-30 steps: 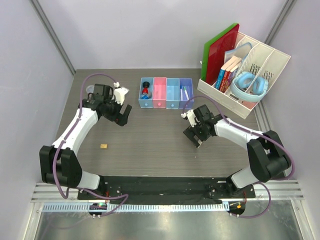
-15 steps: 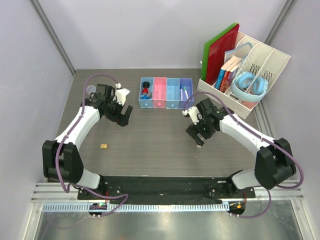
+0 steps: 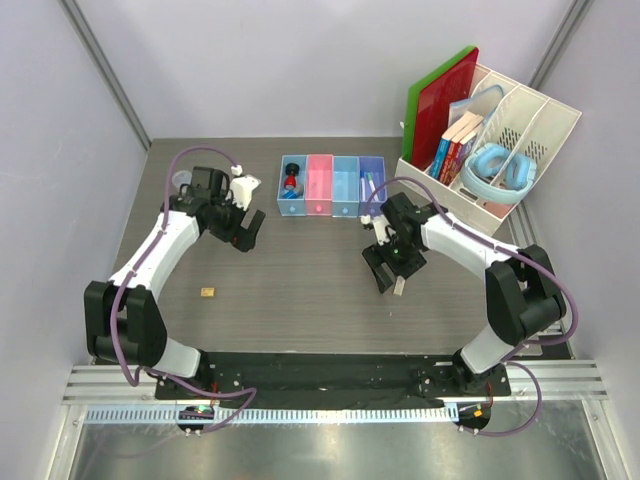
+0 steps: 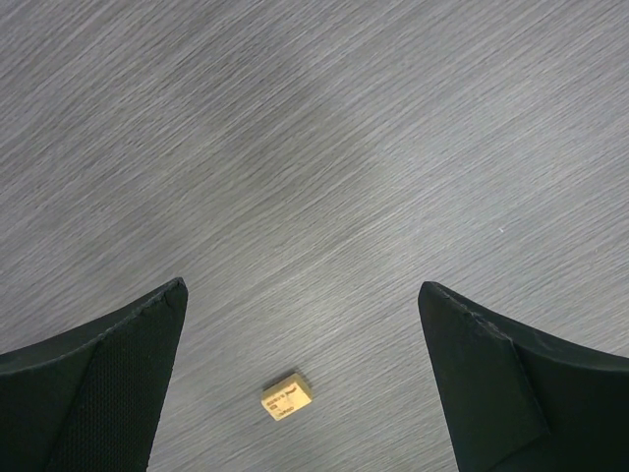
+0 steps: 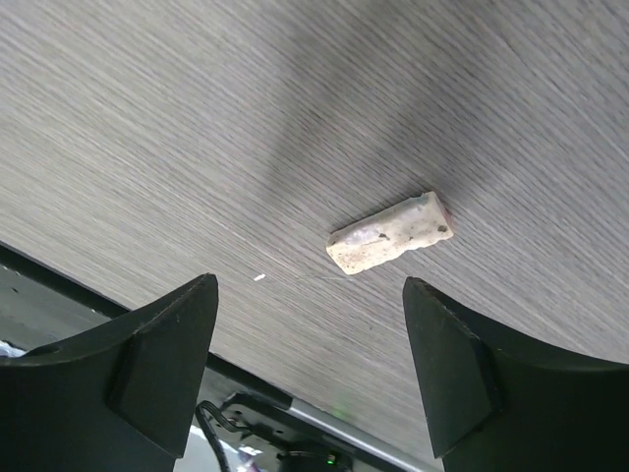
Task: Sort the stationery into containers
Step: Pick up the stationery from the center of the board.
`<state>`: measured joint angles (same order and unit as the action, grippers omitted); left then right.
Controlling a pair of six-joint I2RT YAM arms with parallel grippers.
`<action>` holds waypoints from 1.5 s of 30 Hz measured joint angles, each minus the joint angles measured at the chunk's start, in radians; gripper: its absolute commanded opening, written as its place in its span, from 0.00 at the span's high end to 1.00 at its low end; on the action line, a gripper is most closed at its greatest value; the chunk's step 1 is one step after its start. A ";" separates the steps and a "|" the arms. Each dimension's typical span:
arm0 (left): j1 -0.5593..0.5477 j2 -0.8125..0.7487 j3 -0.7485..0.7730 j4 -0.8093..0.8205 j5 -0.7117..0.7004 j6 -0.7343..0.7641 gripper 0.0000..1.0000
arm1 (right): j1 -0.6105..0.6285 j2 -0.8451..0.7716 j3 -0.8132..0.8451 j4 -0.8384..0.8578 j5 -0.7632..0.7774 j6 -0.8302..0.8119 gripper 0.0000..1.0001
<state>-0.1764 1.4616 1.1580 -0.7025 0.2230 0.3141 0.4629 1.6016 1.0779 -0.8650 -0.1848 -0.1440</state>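
Observation:
Four trays stand in a row at the back: blue [image 3: 293,190], pink [image 3: 319,186], light blue [image 3: 345,187], lavender [image 3: 372,184]. The blue tray holds a red-black cylinder [image 3: 291,178] and a blue one. The lavender tray holds a green-tipped pen [image 3: 371,186]. My left gripper [image 3: 245,236] is open and empty above the table. A tiny yellow piece [image 4: 286,395] lies below it, also in the top view [image 3: 207,292]. My right gripper [image 3: 381,277] is open over a whitish eraser block [image 5: 389,234], which lies on the table [image 3: 399,288].
A white slotted file rack [image 3: 505,130] with books and light-blue headphones [image 3: 497,170] stands at the back right, red and green boards beside it. A small whitish roll [image 3: 180,181] lies by the left arm at the back left. The black base rail [image 3: 330,375] runs along the near edge.
The right wrist has turned, so its gripper now sits over the eraser. The left arm has barely moved.

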 measured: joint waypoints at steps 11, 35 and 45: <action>0.000 0.000 0.014 -0.015 -0.006 0.008 0.00 | 0.000 0.000 -0.005 -0.023 0.009 0.077 0.21; 0.000 -0.027 0.027 -0.034 -0.006 0.033 0.00 | -0.071 0.138 -0.030 0.027 0.039 0.177 0.63; 0.000 -0.046 0.033 -0.052 -0.006 0.034 0.00 | -0.071 0.153 -0.016 0.023 0.033 0.169 0.89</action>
<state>-0.1764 1.4158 1.1912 -0.7544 0.2165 0.3481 0.3916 1.7542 1.0615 -0.8421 -0.1520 0.0250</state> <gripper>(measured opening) 0.996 0.296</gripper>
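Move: Just under the right hand lies the white eraser, about 2 cm to its right, level with it fore and aft, and some 5 cm below. From that hand the purple drawer with the pens stands about 22 cm ahead and 4 cm left; the light blue drawer is equally far ahead but 10 cm left, both about 3 cm lower. From the left hand, the eraser is roughly 32 cm right, 9 cm back and 12 cm below. Sinking about 4 cm onto the white eraser, the right hand first eases back barely a centimetre, then goes down and some 2 cm to the right, regaining most of that and turning about 15 degrees clockwise. Once low, it stays put while its fingers close from wide open and pinch the eraser between their tips. The empty left hand rises about 2 cm, still open. ##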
